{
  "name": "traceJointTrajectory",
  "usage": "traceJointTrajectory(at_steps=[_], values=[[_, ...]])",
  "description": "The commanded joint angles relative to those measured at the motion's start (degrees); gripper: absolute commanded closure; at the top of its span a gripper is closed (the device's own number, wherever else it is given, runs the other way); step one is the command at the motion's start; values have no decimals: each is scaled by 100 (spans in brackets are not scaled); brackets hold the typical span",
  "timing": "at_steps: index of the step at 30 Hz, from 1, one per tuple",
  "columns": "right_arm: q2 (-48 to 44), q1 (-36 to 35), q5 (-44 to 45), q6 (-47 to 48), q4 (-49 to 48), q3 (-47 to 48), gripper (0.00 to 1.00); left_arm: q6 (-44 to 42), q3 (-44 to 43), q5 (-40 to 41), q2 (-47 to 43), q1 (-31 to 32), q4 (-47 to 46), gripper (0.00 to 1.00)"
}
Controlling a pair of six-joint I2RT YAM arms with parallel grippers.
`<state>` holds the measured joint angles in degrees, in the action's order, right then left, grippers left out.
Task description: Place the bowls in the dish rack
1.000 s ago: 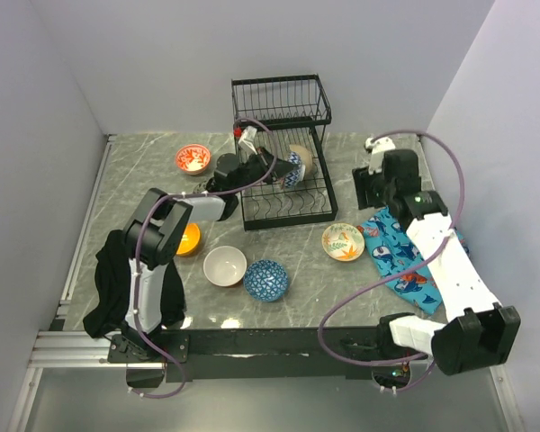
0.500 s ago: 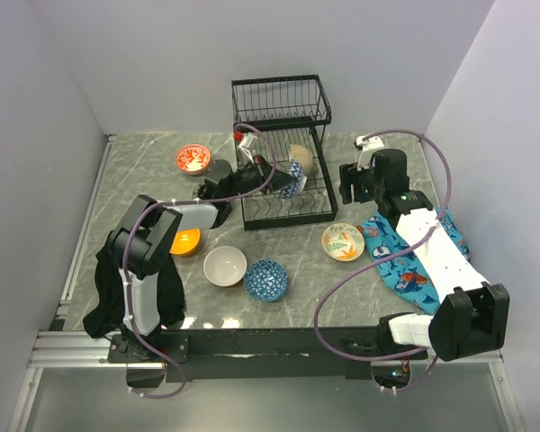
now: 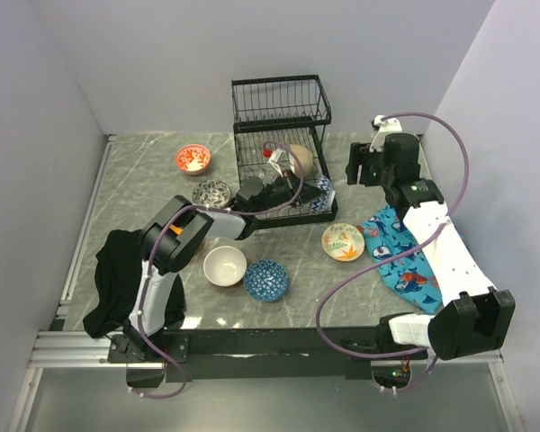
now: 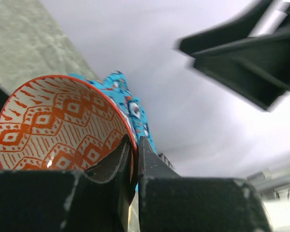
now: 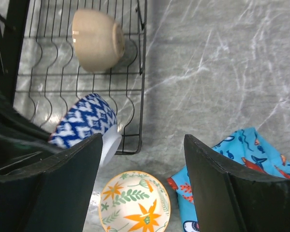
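The black wire dish rack [image 3: 279, 115] stands at the back centre. A beige bowl [image 3: 299, 160] [image 5: 97, 39] lies on its side in the lower tray. My left gripper [image 3: 292, 193] [image 4: 135, 145] is shut on the red rim of a bowl [image 3: 322, 191] [image 5: 84, 121] [image 4: 58, 125], blue-and-white outside and orange-patterned inside. It holds that bowl on edge at the tray's near right corner. My right gripper [image 3: 355, 168] [image 5: 142, 159] hangs open to the right of the rack, over a floral bowl [image 3: 343, 241] [image 5: 134, 202], with nothing between its fingers.
On the table lie a red bowl [image 3: 193, 158], a dark patterned bowl [image 3: 212, 193], a white bowl [image 3: 225, 265] and a blue bowl [image 3: 266, 279]. A blue whale-print cloth [image 3: 405, 256] [image 5: 237, 159] lies at the right. A black cloth [image 3: 117, 270] lies at the near left.
My left gripper has carried its bowl rightwards and nearer, to the tray's near right corner, uncovering the dark patterned bowl. My right gripper has swung towards the rack, pulled back and opened wider.
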<state>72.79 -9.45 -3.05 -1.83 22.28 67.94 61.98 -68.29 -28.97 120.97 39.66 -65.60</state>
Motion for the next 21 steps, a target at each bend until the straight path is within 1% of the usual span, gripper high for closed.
traceJointTrajectory(at_steps=[1,8,11,21], values=[[59,101,112,-160,215,535,24,341,-404,708,277,-37,-436,99],[95,198,129,15,478,712,25,640,-984,1121,717,50,-207,99],[129,207,138,16,566,738,25,816,-1098,1428,805,112,2,99],[332,216,68,51,690,905,25,1378,-1318,1877,1034,235,346,99]])
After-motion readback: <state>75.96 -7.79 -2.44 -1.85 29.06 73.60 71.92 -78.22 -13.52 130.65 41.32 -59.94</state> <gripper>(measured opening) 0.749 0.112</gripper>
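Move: The left hand already holds the red-patterned bowl by its rim. The free place at the rack's front right lies about 6 cm ahead of the hand, 2 cm to its right and 11 cm below it. The beige bowl stands in the rack some 15 cm ahead, 2 cm to the right and 12 cm down. The floral plate lies about 6 cm back, 13 cm to the right and 18 cm down. From the right hand, that free place is 18 cm left, 3 cm ahead and 15 cm below. The left hand keeps its pinch on the red-patterned bowl's rim and carries it about 6 cm forward while sinking some 3.5 cm and drifting a little right, over the rack's front right corner towards the free place before the beige bowl, quick at first and then easing. Meanwhile the wrist swings the fingers about 10 degrees counter-clockwise, from rightward more to the front, and rolls the hand's upper side some 15 degrees forward, while the open right hand only bobs up about 2 cm and back. ##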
